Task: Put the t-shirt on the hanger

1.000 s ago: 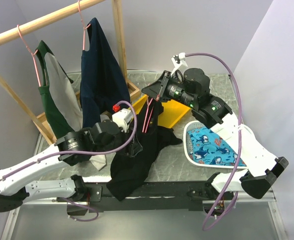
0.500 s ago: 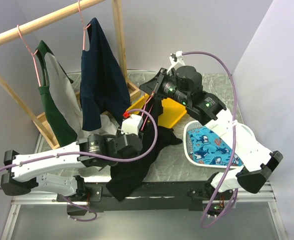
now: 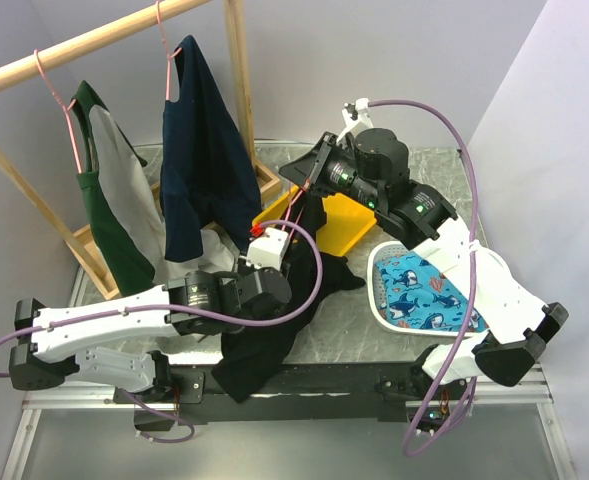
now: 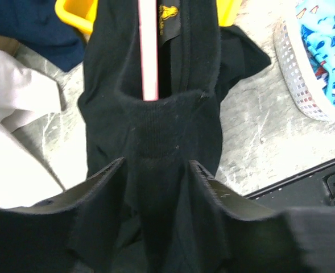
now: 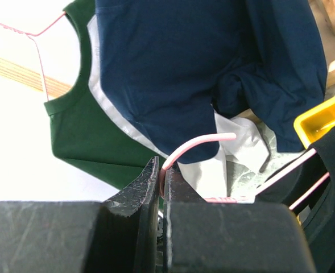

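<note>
The black t-shirt (image 3: 266, 335) hangs in a long drape from the pink wire hanger (image 3: 295, 214), its lower end trailing over the table's near edge. My right gripper (image 3: 298, 183) holds the hanger up, shut on its hook (image 5: 194, 145); the closed fingertips (image 5: 156, 166) pinch the wire. In the left wrist view the t-shirt (image 4: 156, 114) fills the middle, and a pink hanger (image 4: 149, 51) arm runs down into the neck opening. My left gripper (image 4: 156, 165) is at the collar, its jaws apart with a ridge of black fabric lying between them. In the top view my left gripper (image 3: 286, 268) is against the shirt's middle.
A navy shirt (image 3: 199, 150) and a green-and-grey shirt (image 3: 114, 200) hang on pink hangers from a wooden rail (image 3: 94, 40) at back left. A yellow bin (image 3: 342, 228) stands behind the t-shirt. A white basket (image 3: 382, 300) with shark-print cloth sits right. White cloth (image 4: 13, 142) lies left.
My left gripper has turned but stayed at the t-shirt, and its jaws have narrowed a little. The right gripper has lifted the hanger slightly up and back.
</note>
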`<action>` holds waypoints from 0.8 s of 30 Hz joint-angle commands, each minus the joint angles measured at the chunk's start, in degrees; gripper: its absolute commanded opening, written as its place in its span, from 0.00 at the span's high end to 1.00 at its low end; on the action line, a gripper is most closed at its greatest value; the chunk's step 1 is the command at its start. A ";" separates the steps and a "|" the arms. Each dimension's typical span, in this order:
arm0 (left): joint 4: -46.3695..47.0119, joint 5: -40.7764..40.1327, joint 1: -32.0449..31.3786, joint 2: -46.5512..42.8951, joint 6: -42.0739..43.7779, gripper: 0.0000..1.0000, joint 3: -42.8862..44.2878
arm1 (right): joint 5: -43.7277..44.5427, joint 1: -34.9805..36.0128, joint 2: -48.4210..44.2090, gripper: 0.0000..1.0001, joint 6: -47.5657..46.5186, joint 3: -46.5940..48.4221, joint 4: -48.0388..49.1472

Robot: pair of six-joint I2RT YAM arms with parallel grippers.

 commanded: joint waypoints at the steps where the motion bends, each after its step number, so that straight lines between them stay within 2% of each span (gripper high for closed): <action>1: 5.14 1.53 0.28 -1.49 3.20 0.56 -1.49 | -0.25 0.39 -0.54 1.00 0.05 3.81 3.57; 4: 8.05 3.92 2.30 -2.64 4.78 0.65 -3.51 | -0.33 0.30 -0.63 1.00 0.23 3.54 3.83; 9: 9.37 5.15 3.71 -3.60 4.96 0.64 -5.53 | -0.60 0.30 -0.54 1.00 -0.21 4.16 3.39; 12: 10.68 5.76 4.15 -4.57 5.84 0.79 -5.71 | -1.04 0.39 -0.80 1.00 -0.13 3.63 3.83; 13: 10.95 6.03 4.33 -4.75 6.37 0.97 -5.62 | -1.13 0.30 -0.89 1.00 -0.13 3.11 4.01; 17: 12.71 6.21 4.59 -6.85 6.90 0.99 -5.53 | -1.65 0.39 -1.68 1.00 -1.44 2.40 4.53; 18: 12.45 4.81 4.59 -7.99 6.29 0.99 -5.19 | -1.91 0.39 -1.94 0.83 -2.14 2.40 4.45; 20: 11.40 4.27 4.59 -9.48 5.40 0.99 -4.05 | -2.70 0.30 -2.73 0.60 -4.77 2.05 4.62; 21: 11.39 4.45 4.59 -9.93 5.66 0.99 -3.78 | -2.80 0.21 -3.17 0.42 -5.83 1.88 4.62; 23: 10.69 4.62 4.59 -10.63 6.02 0.99 -2.64 | -2.97 0.39 -5.01 0.30 -9.43 0.91 5.50; 24: 10.43 4.36 4.59 -10.90 6.02 0.99 -2.20 | -2.36 0.30 -5.80 0.20 -10.23 0.12 5.50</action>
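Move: The t-shirt's collar lies about 2 cm ahead of the left hand's open fingers, 1 cm to the right and 1 cm lower; the yellow tray is some 13 cm ahead, 9 cm right and 20 cm below. The right hand already grips the hanger at its hook, right at its fingertips. From there the collar lies roughly 10 cm back, 1 cm left and 17 cm down. The left hand dips, pinches the t-shirt's collar and rises about 2.5 cm; the right opens, releasing the hanger. ##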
